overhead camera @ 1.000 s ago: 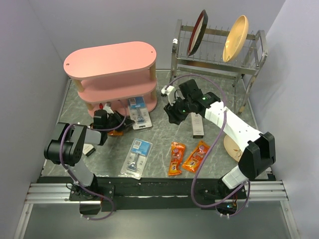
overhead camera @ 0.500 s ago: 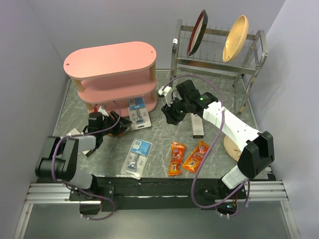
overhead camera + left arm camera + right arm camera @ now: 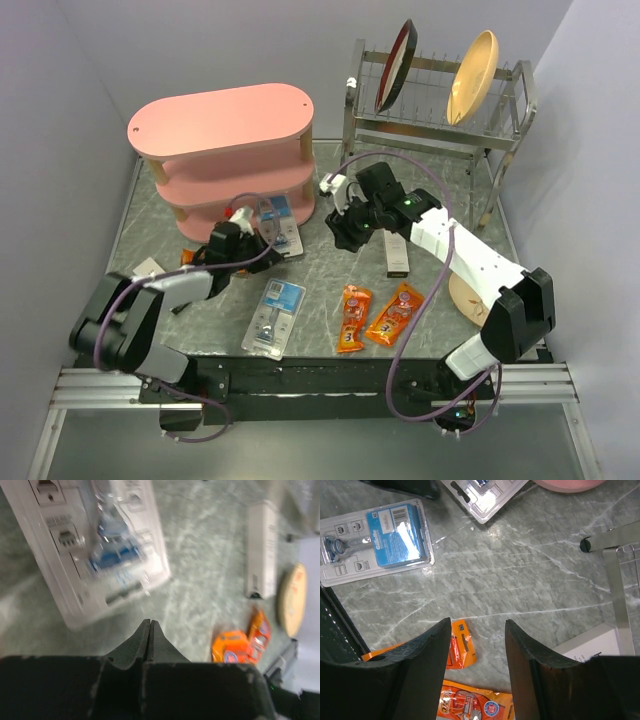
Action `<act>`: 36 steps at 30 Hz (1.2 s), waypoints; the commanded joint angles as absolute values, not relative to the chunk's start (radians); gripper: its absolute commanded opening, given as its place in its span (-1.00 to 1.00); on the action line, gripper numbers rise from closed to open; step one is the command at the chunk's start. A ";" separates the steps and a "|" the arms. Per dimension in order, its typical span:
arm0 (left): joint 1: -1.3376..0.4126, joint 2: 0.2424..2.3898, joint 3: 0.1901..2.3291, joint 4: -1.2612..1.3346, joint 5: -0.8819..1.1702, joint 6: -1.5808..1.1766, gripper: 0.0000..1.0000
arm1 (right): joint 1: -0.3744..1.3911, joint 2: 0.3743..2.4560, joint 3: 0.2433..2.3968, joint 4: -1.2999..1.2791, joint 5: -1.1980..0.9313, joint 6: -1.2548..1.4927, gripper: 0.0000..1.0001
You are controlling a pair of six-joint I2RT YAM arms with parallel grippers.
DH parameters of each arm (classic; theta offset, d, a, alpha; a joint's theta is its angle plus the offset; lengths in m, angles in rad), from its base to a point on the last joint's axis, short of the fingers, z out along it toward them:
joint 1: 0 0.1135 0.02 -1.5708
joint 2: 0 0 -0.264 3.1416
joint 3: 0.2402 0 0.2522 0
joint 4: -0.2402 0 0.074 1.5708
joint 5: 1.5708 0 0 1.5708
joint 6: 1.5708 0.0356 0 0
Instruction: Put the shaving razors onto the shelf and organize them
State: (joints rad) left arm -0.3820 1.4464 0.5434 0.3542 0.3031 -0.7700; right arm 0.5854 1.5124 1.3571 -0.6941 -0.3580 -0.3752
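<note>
The pink shelf stands at the back left. One razor pack lies at the foot of the shelf, blurred in the left wrist view. My left gripper is shut and empty, its tips just short of that pack's near edge. A second razor pack lies flat on the table nearer the front. My right gripper hovers open over bare table right of the shelf, holding nothing.
A metal dish rack with a dark plate and a tan plate stands at the back right. A white-and-black box and two orange packets lie mid-table. A tan disc sits at the right.
My left arm swung right, from the shelf's left foot toward the razor pack by the shelf; its jaws opened and then shut on nothing. The right arm barely shifted.
</note>
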 commanded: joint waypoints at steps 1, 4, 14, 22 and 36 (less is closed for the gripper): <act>-0.400 1.552 0.640 0.256 0.204 -0.730 -0.98 | 0.589 1.447 1.339 -0.653 -0.345 -0.383 0.10; -0.416 1.575 0.666 0.248 0.218 -0.713 -0.98 | 0.588 1.430 1.328 -0.650 -0.334 -0.393 0.10; -0.537 1.586 0.695 0.152 -0.041 -0.732 -0.98 | 0.583 1.408 1.301 -0.643 -0.344 -0.383 0.10; -0.541 1.677 0.794 0.121 -0.202 -0.713 -0.99 | 0.577 1.414 1.296 -0.641 -0.337 -0.383 0.10; -0.541 1.755 0.905 0.146 -0.258 -0.686 -0.99 | 0.569 1.436 1.296 -0.620 -0.345 -0.380 0.10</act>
State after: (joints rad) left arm -0.5457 1.7332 0.8494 0.1139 -0.2424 -0.7181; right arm 0.5762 1.4445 1.3010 -0.6636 -0.3401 -0.3824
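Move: Straight ahead of the left hand, about 8 cm out and some 5 cm lower, the razor pack lies by the shelf's front. The pink shelf's lowest board is centred about 13 cm ahead and 7 cm left; the second razor pack lies some 13 cm back and 1 cm left, the orange bag about 12 cm left, level with the hand. From the right hand the first pack is about 5 cm ahead, 15 cm left and 17 cm below. Dropping about 5 cm towards the table with the fingers kept shut, the left hand eases slightly back and right behind the near edge of the razor pack, then pushes forward about 6 cm, low and level, its closed tips coming up against that edge. Meanwhile the wrist rolls some 25 degrees, left side rising, and turns a little counter-clockwise. ##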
